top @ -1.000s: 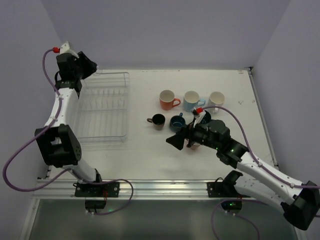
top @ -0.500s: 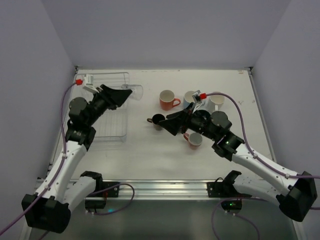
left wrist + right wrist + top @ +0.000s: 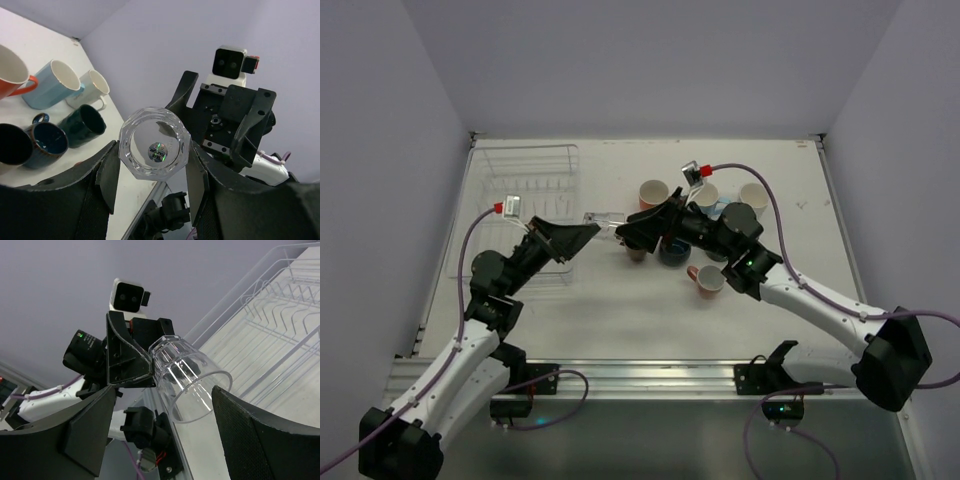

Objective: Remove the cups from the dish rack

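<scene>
My left gripper (image 3: pixel 590 228) is shut on the clear glass (image 3: pixel 604 220) and holds it in the air, lying sideways, right of the dish rack (image 3: pixel 525 215). In the left wrist view the glass's base (image 3: pixel 154 144) sits between my fingers. My right gripper (image 3: pixel 623 232) is open, its fingers either side of the glass's open mouth (image 3: pixel 192 377), not visibly touching. On the table stand the orange (image 3: pixel 653 192), light blue (image 3: pixel 705 194), white (image 3: pixel 754 196), navy (image 3: pixel 672 250) and salmon pink (image 3: pixel 708 280) mugs. The dark brown (image 3: pixel 12 145) and dark green (image 3: pixel 82 125) mugs show in the left wrist view.
The wire rack (image 3: pixel 270 315) holds no cups that I can see. The mugs cluster at the table's middle right, under and behind my right arm. The metal rail (image 3: pixel 650 372) runs along the near edge.
My left arm has swung from the rack's far corner towards the table's middle, carrying the glass. My right arm has left the salmon pink mug and reached left to the glass.
</scene>
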Robot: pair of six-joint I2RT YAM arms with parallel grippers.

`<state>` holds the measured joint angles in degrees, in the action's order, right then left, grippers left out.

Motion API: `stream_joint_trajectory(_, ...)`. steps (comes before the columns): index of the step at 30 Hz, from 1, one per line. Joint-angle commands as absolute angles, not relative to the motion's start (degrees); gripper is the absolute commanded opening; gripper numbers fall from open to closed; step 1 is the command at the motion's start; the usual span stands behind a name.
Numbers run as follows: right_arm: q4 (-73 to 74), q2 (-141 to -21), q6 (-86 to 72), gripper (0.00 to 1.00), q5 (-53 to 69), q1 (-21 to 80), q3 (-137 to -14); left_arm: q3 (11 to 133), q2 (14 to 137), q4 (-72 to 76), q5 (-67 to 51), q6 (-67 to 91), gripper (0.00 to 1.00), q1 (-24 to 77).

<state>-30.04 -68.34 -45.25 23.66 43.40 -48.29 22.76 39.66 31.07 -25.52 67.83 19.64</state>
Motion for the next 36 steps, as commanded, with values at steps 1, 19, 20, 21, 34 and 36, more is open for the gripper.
stream_joint_trajectory(1,-35.6,-68.8,-48.2,0.8,25.6,43.7,-49.9,21.4,40.7,40.6,-26.6,70.4,0.03,20.1)
stream_joint_trajectory(19,-50.2,-71.8,-56.2,0.11,27.0,45.2,-46.0,21.5,40.9,38.0,-20.2,64.5,0.29,24.8)
stream_joint_trajectory(20,-50.6,-70.1,-55.2,0.08,26.4,45.2,-45.4,23.0,39.7,34.7,-19.7,63.6,0.42,24.9)
stream_joint_trajectory(21,-50.5,-69.1,-54.8,0.05,25.9,45.3,-44.8,23.7,39.1,33.2,-19.2,62.5,0.47,24.8)
stream_joint_trajectory(34,8.8,-59.7,-30.0,0.0,23.2,45.3,-52.5,50.0,41.0,-11.2,-6.6,33.5,1.0,24.8)
stream_joint_trajectory(36,15.5,-59.9,-25.5,0.0,20.5,45.5,-51.8,52.8,42.6,-20.8,-2.9,29.5,1.0,24.8)
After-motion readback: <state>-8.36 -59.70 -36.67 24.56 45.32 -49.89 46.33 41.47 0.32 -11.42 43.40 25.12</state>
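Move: The clear glass, level with both hands, is held by its base end in the left fingers, its middle about 3 cm to that hand's right and 2 cm ahead; its rim faces the right hand, from which its middle lies about 6 cm left, straight ahead 0. Some 28 cm lower, from the right hand: brown mug roughly 13 cm ahead and 2 cm right, dark blue mug 12 cm ahead and 12 cm right, pink mug 4 cm ahead and 19 cm right. The glass is passed across in the air: the right hand edges about 3 cm left and a little back to its rim, closing until the fingers pinch the wall there, while the left keeps its hold and eases slightly right and back. Once the right has shut, the left opens wide and leaves upward, forward and leftward; the right draws some 5 cm to its right and slightly back, rising, then dipping as its wrist starts to roll. ##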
